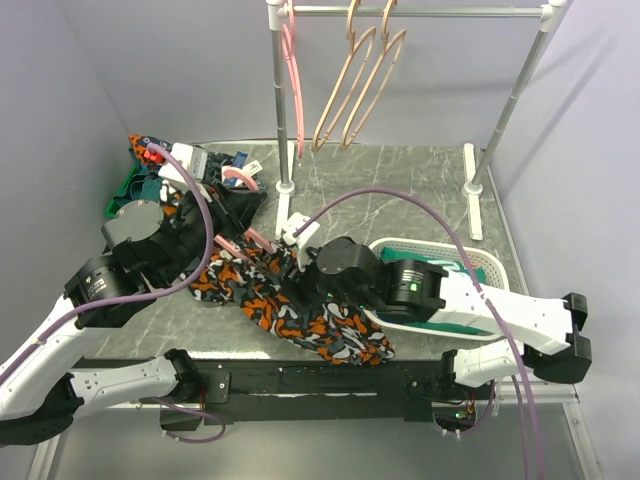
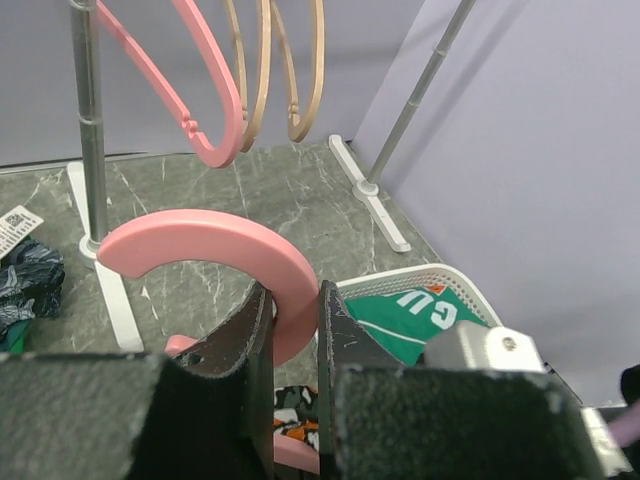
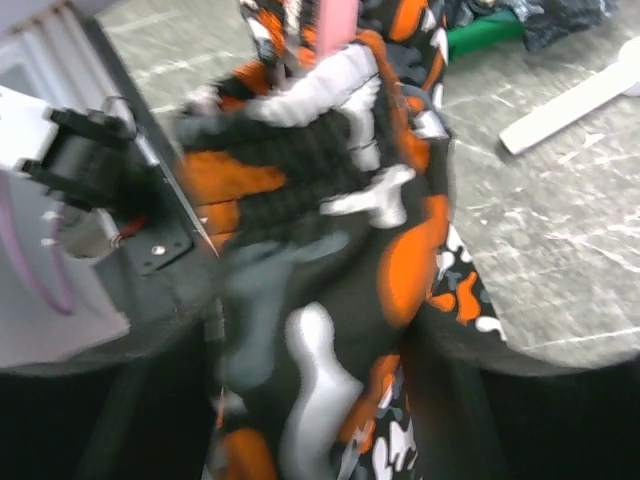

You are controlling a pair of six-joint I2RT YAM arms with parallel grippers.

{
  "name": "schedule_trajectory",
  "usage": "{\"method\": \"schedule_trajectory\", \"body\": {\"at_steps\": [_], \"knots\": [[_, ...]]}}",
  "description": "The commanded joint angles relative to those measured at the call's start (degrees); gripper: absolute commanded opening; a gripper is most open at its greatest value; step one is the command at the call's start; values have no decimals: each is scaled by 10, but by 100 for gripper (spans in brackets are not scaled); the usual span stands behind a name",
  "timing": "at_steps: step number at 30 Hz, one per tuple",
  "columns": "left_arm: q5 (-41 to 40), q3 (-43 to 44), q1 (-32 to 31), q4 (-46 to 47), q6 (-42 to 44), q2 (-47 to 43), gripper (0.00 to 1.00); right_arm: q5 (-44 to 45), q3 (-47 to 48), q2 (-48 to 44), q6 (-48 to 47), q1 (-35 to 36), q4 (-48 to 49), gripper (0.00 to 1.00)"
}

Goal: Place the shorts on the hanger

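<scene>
The shorts [image 1: 300, 312], printed in orange, black, grey and white, hang in the air over the front middle of the table. The pink hanger [image 2: 205, 240] is tilted up above them, and my left gripper [image 2: 295, 325] is shut on its curved hook. In the top view the left gripper [image 1: 232, 243] sits at the shorts' back left edge. My right gripper [image 1: 293, 268] is pressed into the shorts from the right. In the right wrist view its jaws [image 3: 320, 400] stand wide apart with a bunched fold of the shorts [image 3: 330, 250] between them. The hanger's pink bar [image 3: 338, 20] shows above the fold.
A clothes rack [image 1: 280, 100] stands at the back, carrying another pink hanger [image 1: 293, 75] and beige hangers [image 1: 350, 90]. A white basket [image 1: 487, 262] holding a green jersey [image 2: 415, 315] sits to the right. Dark clothes [image 1: 150, 180] are piled at the back left.
</scene>
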Motion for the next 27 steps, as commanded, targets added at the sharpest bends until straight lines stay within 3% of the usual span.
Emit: {"method": "schedule_trajectory", "body": {"at_steps": [1,4,6,7,9,10,14,22,27], "knots": [[18,1,-2,46,-10,-5,1,55,37,14,-3,4,26,54],[17,-4,-2,46,-9,-9,2,75,26,8,5,6,34,4],[16,-6,-2,46,-11,-10,11,81,17,-12,9,6,44,0],[17,-7,-2,47,-11,-10,28,84,10,-20,10,7,44,0],[20,-3,-2,47,-10,-10,47,82,5,-42,14,6,40,0],[22,0,-2,46,-10,-9,69,81,7,-53,14,7,34,0],[29,30,-2,31,-8,-8,99,49,18,-75,23,7,-29,0],[26,46,-2,25,-2,-33,96,40,8,-173,79,6,-112,0],[20,34,-2,29,0,-42,96,86,12,-225,118,7,-163,0]]}}
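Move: At the right fingertips, about 1 cm ahead, lies the gathered side of the shorts just below the waistband, between the still-open fingers. The hanger hook, pinched by the left fingers, is some 8 cm ahead, 7 cm left and 12 cm above the right hand; the laundry basket sits roughly 25 cm to its right, 3 cm ahead and 20 cm below. The left hand holds the hook right at its fingertips. Closing on the gathered shorts and the hanger arm inside them, the right fingers take hold, dip about 1 cm, then draw away to the right by about 10 cm, rising some 5 cm on the way. Meanwhile the left hand stays put while its fingers open wide and let go of the hook, then lifts about 4 cm, easing back and left. ##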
